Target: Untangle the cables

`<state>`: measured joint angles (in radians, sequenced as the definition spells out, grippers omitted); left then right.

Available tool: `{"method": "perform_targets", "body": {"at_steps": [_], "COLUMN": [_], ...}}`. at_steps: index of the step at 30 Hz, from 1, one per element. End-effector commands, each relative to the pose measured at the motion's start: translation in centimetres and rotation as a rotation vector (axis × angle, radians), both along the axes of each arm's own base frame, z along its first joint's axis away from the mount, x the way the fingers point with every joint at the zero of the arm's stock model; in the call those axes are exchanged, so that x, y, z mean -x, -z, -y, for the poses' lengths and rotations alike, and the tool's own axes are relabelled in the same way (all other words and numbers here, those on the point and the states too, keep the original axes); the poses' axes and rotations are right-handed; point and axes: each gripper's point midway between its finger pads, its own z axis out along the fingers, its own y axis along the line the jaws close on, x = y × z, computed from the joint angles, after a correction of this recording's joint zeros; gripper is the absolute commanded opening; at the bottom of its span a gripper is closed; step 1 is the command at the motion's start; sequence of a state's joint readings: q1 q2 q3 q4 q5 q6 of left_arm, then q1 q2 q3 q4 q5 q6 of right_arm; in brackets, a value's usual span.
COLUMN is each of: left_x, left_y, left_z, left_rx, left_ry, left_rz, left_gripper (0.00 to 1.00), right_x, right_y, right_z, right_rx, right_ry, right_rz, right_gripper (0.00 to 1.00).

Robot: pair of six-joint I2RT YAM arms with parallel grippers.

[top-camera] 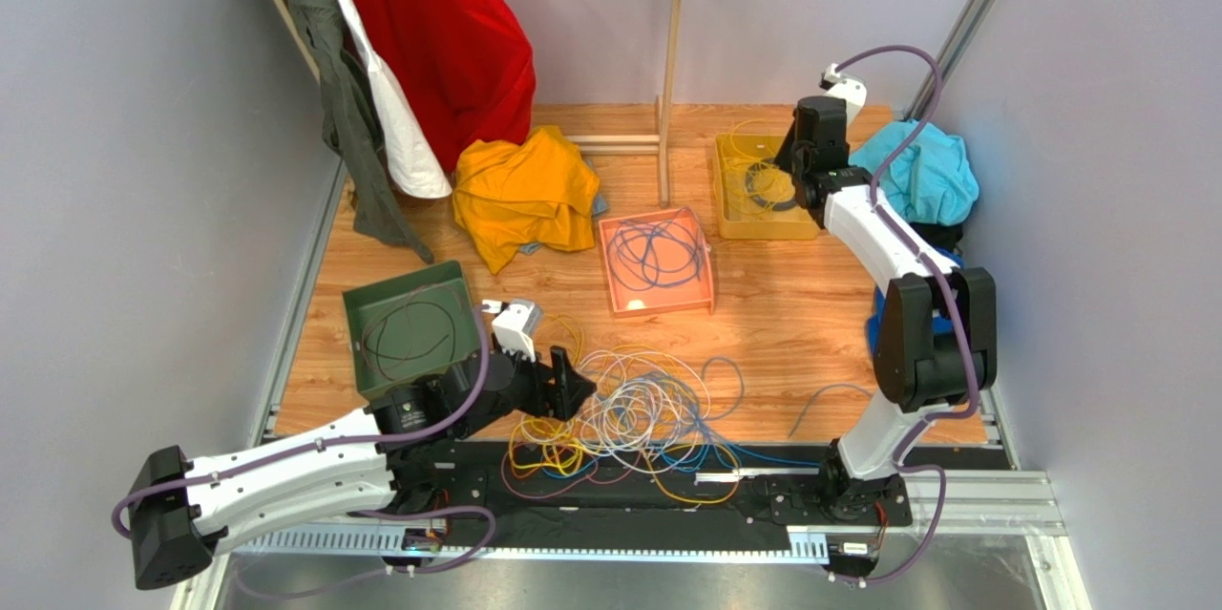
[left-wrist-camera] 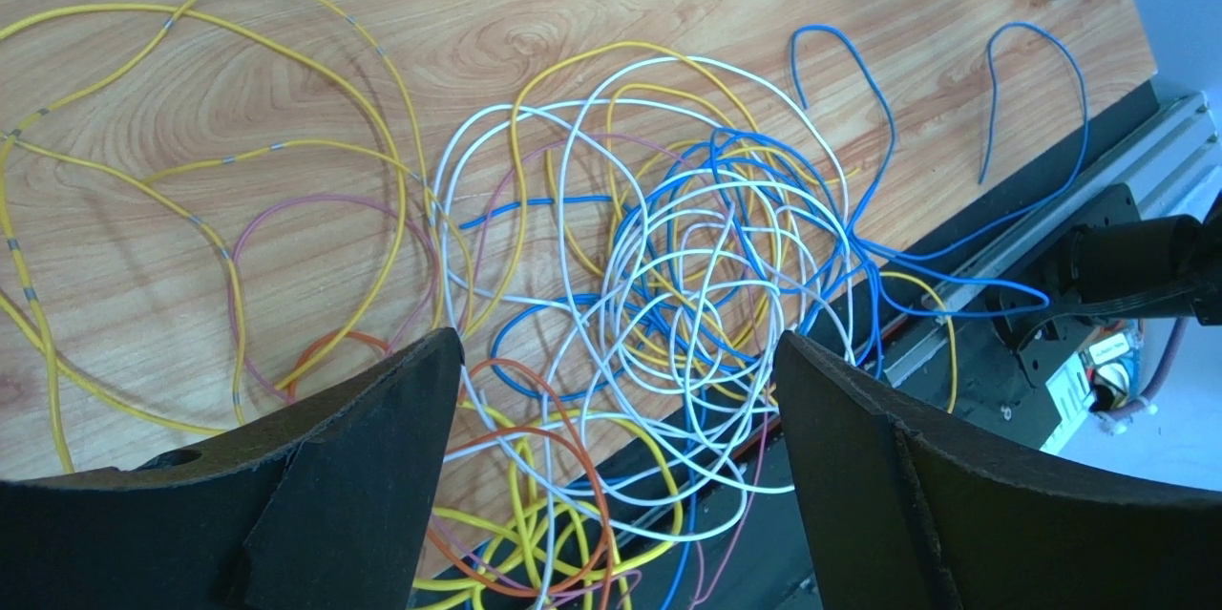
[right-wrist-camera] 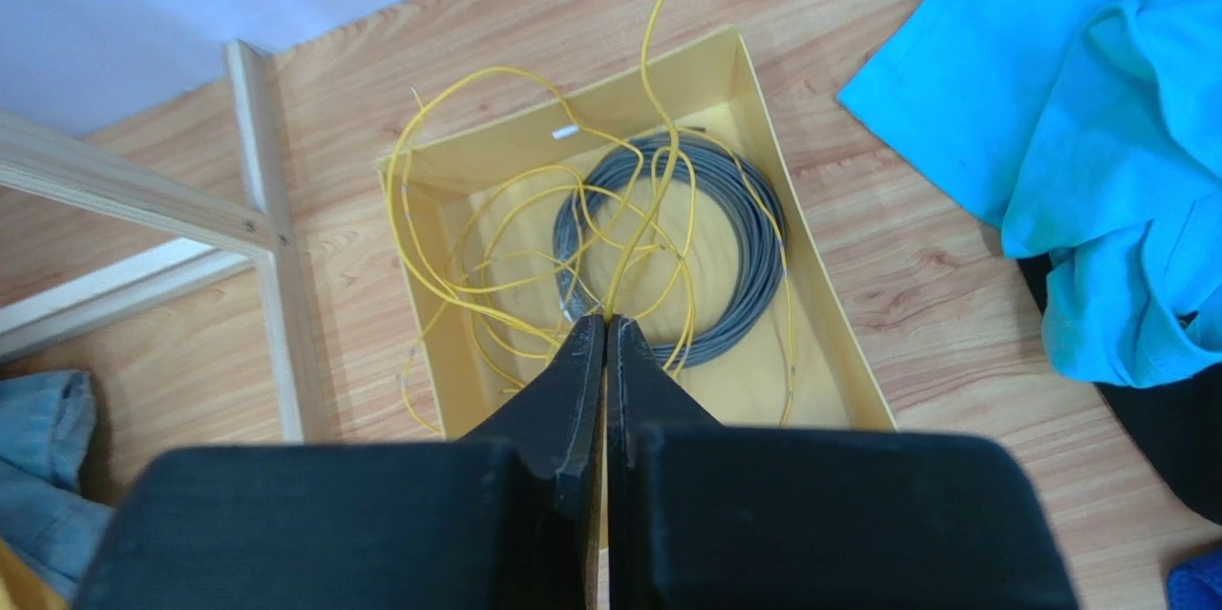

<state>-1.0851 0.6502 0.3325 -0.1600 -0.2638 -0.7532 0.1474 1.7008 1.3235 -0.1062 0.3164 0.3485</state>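
The cables (top-camera: 646,410) lie in a loose tangle of yellow, white, blue and orange wire at the table's near edge, some loops hanging over the black rail. In the left wrist view the tangle (left-wrist-camera: 674,267) lies spread just below my left gripper (left-wrist-camera: 617,341). That left gripper (top-camera: 574,388) hovers at the heap's left side, open wide, with nothing between its fingers. My right gripper (right-wrist-camera: 605,320) is far back over the yellow tray (right-wrist-camera: 739,388), shut, with thin yellow cable (right-wrist-camera: 653,195) strands converging at its tips. A grey coil (right-wrist-camera: 746,252) lies in that tray.
An orange tray (top-camera: 617,231) holding blue cable sits mid-table, and a green tray (top-camera: 359,310) with a dark cable is at the left. Orange garment (top-camera: 524,195), turquoise cloth (top-camera: 932,173) and a wooden stand post (top-camera: 669,95) crowd the back. Red shirt hangs back left.
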Motion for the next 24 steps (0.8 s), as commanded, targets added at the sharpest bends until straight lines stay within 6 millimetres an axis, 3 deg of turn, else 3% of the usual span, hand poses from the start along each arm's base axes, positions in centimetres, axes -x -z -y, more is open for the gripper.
{"method": "perform_targets", "body": {"at_steps": [1,10,15,18,20,22,23,24], "left_x": [-0.3,-0.1,0.0,0.1,0.1,0.1,0.1,0.0], "left_y": [-0.6,0.3,0.4,0.4,0.3,0.4,0.4,0.3], "left_z": [0.8,1.6,1.6,1.4,1.2,1.0,0.8,0.6], "left_rx": [0.025,0.014,0.02,0.012,0.014,0.014,0.017,0.018], "left_ry": [0.006,0.031,0.03,0.032,0.028,0.02,0.016,0.007], "left_rz": [0.016,-0.014,-0.015,-0.019,-0.018,-0.016,-0.014,-0.009], "left_gripper": [0.89,0.89,0.89,0.89,0.89,0.89,0.89,0.89], "right_x": [-0.2,2.4,2.4,1.6,0.5,0.0,-1.0,-1.2], "right_y": [2.7,8.9,8.9,8.4,6.9,7.0,5.8,6.1], "right_z": [0.2,0.6,0.7,0.8,0.7,0.6,0.3,0.3], "right_rx": [-0.005,-0.009,-0.017,-0.001,-0.004,0.0,-0.005,0.0], "right_ry": [0.027,0.046,0.051,0.056,0.053,0.048,0.045,0.042], "right_rz": [-0.035,-0.133,-0.117,-0.114,-0.079,-0.102,-0.079,-0.1], "right_gripper": [0.0,0.0,0.0,0.0,0.0,0.0,0.0,0.0]}}
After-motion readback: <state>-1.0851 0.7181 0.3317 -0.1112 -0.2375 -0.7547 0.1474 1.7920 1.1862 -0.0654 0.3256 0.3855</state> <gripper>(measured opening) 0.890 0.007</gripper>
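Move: My right hand, shut on the yellow cable, has the yellow box below it: its middle is about 5 cm ahead, hardly to either side, and some 16 cm down. The cyan cloth lies about 6 cm ahead and 23 cm to the right; the pink tray sits roughly 10 cm back and 20 cm left, both near table height. From my left hand the yellow box is some 38 cm ahead, 30 cm right and 8 cm lower. With the yellow cable still pinched in my right fingers, I lower it towards the yellow box by about 11 cm, drawing back 4 cm as the fingertips tip down some 10 degrees. Near the bottom I reverse gently, going forward 2 cm and rising 1 to 2 cm, without opening the fingers. ##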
